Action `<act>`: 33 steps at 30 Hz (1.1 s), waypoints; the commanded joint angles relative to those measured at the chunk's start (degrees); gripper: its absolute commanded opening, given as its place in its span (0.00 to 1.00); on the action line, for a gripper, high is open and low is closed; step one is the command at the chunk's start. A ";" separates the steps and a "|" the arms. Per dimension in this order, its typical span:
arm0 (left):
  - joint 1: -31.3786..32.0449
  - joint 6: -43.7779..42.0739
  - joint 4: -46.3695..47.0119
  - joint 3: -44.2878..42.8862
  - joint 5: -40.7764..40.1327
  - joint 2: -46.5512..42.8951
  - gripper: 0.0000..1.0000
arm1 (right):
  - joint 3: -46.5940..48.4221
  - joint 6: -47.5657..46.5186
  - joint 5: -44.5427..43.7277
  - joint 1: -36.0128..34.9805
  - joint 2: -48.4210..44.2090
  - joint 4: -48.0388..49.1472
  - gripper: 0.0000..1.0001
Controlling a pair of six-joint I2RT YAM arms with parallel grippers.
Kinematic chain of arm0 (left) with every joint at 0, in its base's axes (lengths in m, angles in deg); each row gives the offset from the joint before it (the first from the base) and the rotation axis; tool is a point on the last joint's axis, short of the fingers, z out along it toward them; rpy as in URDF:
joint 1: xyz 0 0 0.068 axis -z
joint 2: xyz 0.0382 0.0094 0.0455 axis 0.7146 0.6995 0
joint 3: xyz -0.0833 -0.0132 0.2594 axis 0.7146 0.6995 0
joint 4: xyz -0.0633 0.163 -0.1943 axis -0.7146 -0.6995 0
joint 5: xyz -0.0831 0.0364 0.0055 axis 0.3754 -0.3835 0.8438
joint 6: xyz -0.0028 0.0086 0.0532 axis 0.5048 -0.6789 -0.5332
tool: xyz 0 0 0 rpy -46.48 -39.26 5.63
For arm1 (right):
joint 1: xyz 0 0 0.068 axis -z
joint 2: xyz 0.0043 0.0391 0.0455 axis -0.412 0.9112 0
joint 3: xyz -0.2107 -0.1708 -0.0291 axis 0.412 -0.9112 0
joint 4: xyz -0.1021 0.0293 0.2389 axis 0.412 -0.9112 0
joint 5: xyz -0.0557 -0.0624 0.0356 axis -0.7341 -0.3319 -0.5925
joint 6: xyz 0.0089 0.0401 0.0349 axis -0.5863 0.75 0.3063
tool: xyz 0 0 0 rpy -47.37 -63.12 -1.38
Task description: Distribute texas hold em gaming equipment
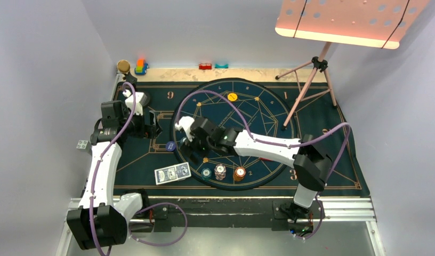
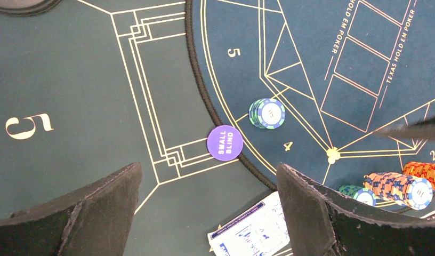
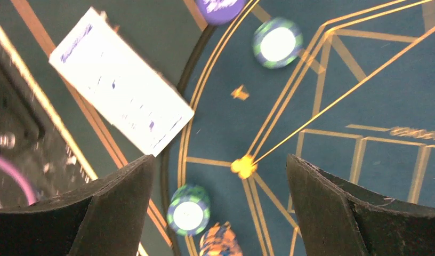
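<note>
On the poker mat [image 1: 151, 184], blue-backed cards [image 1: 172, 173] lie face down near the front edge. Teal [image 1: 206, 173], white-red [image 1: 220, 172] and orange [image 1: 239, 173] chip stacks stand in a row beside them. A purple "small blind" button [image 2: 225, 143] rests on the round centre's rim, with a green-blue chip stack [image 2: 267, 113] just inside it. A yellow chip [image 1: 232, 97] lies far back. My right gripper [image 3: 219, 160] hangs open above the mat between that stack [image 3: 278, 42] and the teal one [image 3: 188, 210]. My left gripper [image 2: 208, 168] is open and empty, above the mat near the cards [image 2: 252, 229].
A music stand's tripod [image 1: 306, 88] stands on the mat's right half, its tray [image 1: 348, 18] overhead. Toy blocks [image 1: 141, 66] and a cork-topped stand [image 1: 123, 66] sit along the back edge. Purple cables loop over both arms.
</note>
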 commanded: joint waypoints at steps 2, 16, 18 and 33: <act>-0.50 0.88 1.42 -0.78 0.25 -0.09 1.00 | -5.25 -3.21 3.30 -3.36 -2.46 -3.15 0.95; -0.50 0.83 1.37 -0.87 -0.17 0.32 1.00 | -7.61 -4.79 4.22 -5.76 1.32 -5.10 0.85; -0.50 0.83 1.39 -0.90 -0.17 0.32 1.00 | -8.07 -4.91 4.22 -5.76 1.46 -5.03 0.85; -0.49 0.74 1.38 -0.88 -0.14 0.36 1.00 | -9.98 -4.94 5.00 -5.76 2.78 -4.60 0.68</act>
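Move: Back towards the table's near edge from the right hand, about 6 cm, some 3 cm to its right and 11 cm below, stands the green chip stack. The orange-and-blue stack is roughly 6 cm to the right of the green one, level with it, and the card deck about 14 cm to the green one's left. The chips already set out lie 8 cm ahead of the hand and 6 cm left. From the left hand, the green stack is around 12 cm back and 19 cm right. Swinging back and down at speed, then sinking more slowly, the right hand comes to the green chip stack: about 9 cm down, 7 cm back and 4 cm right in all. The wrist tips the fingers some 15 degrees steeper and turns slightly counter-clockwise, while the wide-open fingers narrow to roughly three quarters and line up on either side of the stack, with no grip yet. ##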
